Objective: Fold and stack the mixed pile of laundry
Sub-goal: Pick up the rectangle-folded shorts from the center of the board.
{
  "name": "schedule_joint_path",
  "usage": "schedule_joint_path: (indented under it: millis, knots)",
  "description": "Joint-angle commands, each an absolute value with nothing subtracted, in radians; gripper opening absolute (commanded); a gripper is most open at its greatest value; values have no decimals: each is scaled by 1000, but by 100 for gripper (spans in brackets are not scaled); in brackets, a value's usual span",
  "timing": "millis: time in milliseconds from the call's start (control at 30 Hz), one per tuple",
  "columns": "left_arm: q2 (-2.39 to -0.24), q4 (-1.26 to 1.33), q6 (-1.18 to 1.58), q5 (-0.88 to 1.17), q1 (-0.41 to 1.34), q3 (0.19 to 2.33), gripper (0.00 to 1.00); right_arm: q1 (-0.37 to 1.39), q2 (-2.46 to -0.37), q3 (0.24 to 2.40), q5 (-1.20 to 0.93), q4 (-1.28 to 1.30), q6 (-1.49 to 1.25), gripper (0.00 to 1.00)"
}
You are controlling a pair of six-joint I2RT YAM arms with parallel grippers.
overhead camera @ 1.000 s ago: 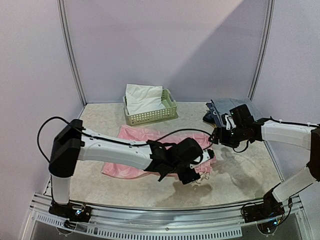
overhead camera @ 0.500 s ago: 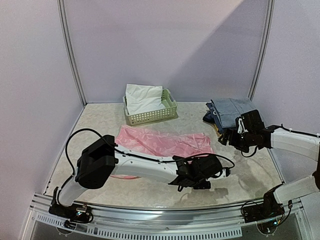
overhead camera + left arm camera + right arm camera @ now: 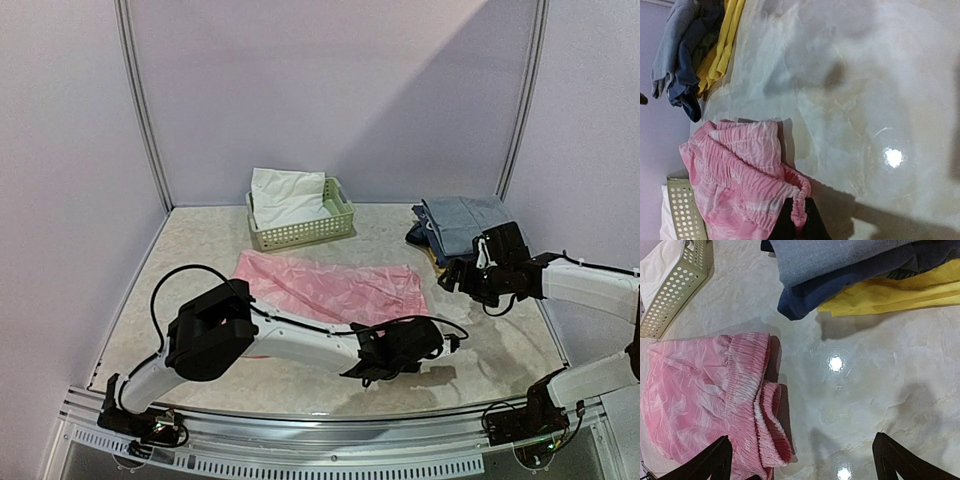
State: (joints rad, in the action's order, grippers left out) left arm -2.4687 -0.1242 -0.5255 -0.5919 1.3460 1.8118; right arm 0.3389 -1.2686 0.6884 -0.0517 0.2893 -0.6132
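Note:
The pink garment (image 3: 330,285) lies spread flat in the middle of the table, its gathered waistband to the right. My left gripper (image 3: 425,335) sits low at the near right corner of it. In the left wrist view the black fingers (image 3: 785,222) are shut on a fold of the pink waistband (image 3: 799,200). My right gripper (image 3: 455,278) hovers just right of the waistband, open and empty; its fingertips (image 3: 715,460) stand wide apart over bare table beside the pink garment (image 3: 700,390). The white piece (image 3: 285,195) lies in the basket.
A pale green lattice basket (image 3: 300,232) stands at the back centre. Folded dark blue and yellow clothes (image 3: 460,220) are stacked at the back right, just behind the right gripper. Metal frame posts rise at both back corners.
The left gripper has shut on the pink waistband's near corner after sliding toward the front right. The right gripper drew back to the right and opened wide. The pink garment now lies flatter.

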Motion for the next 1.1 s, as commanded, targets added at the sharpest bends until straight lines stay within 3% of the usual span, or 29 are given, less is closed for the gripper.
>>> schedule_joint_path:
  millis: [0,233,400,800,1067]
  knots:
    - [-2431,18,-467,-592,1326,1714,0,332,-1254,668,-80,254,-631,99]
    - [-2248,235,-261,-430,1273,1466,0,330,-1249,648,-146,242,-670,99]
    - [-2194,340,-219,-388,1257,1358,0,330,-1257,631,-339,193,-718,99]
    - [-2134,479,-195,-355,1252,1238,0,335,-1442,577,-561,-63,-874,99]
    - [-2122,494,-189,-351,1256,1221,0,379,-1604,614,-587,-179,-924,99]
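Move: The right hand hovers open about 8 cm above the board, with the waistband end of the folded shorts some 9 cm to its left, level or barely nearer the base. From that hand the stack of folded clothes is about 15 cm ahead and 3 cm right, the basket some 20 cm ahead and 35 cm left. The left hand already pinches the near corner of the shorts; the middle of that waistband end lies about 6 cm ahead of it and 1 cm left. Keeping the waistband corner pinched in shut fingers, the left hand dips slightly, then carries it about 5 cm to the left and up some 4 cm, swinging its fingers round towards the right. The right hand, wide open throughout, comes left towards that waistband end, also drawing back a little early on and sinking about 5 cm late, while its wrist rolls nearly 30 degrees so that the fingers swing in to the left; it ends close by the left gripper with its jaws around or just over the waistband, touch not visible. ##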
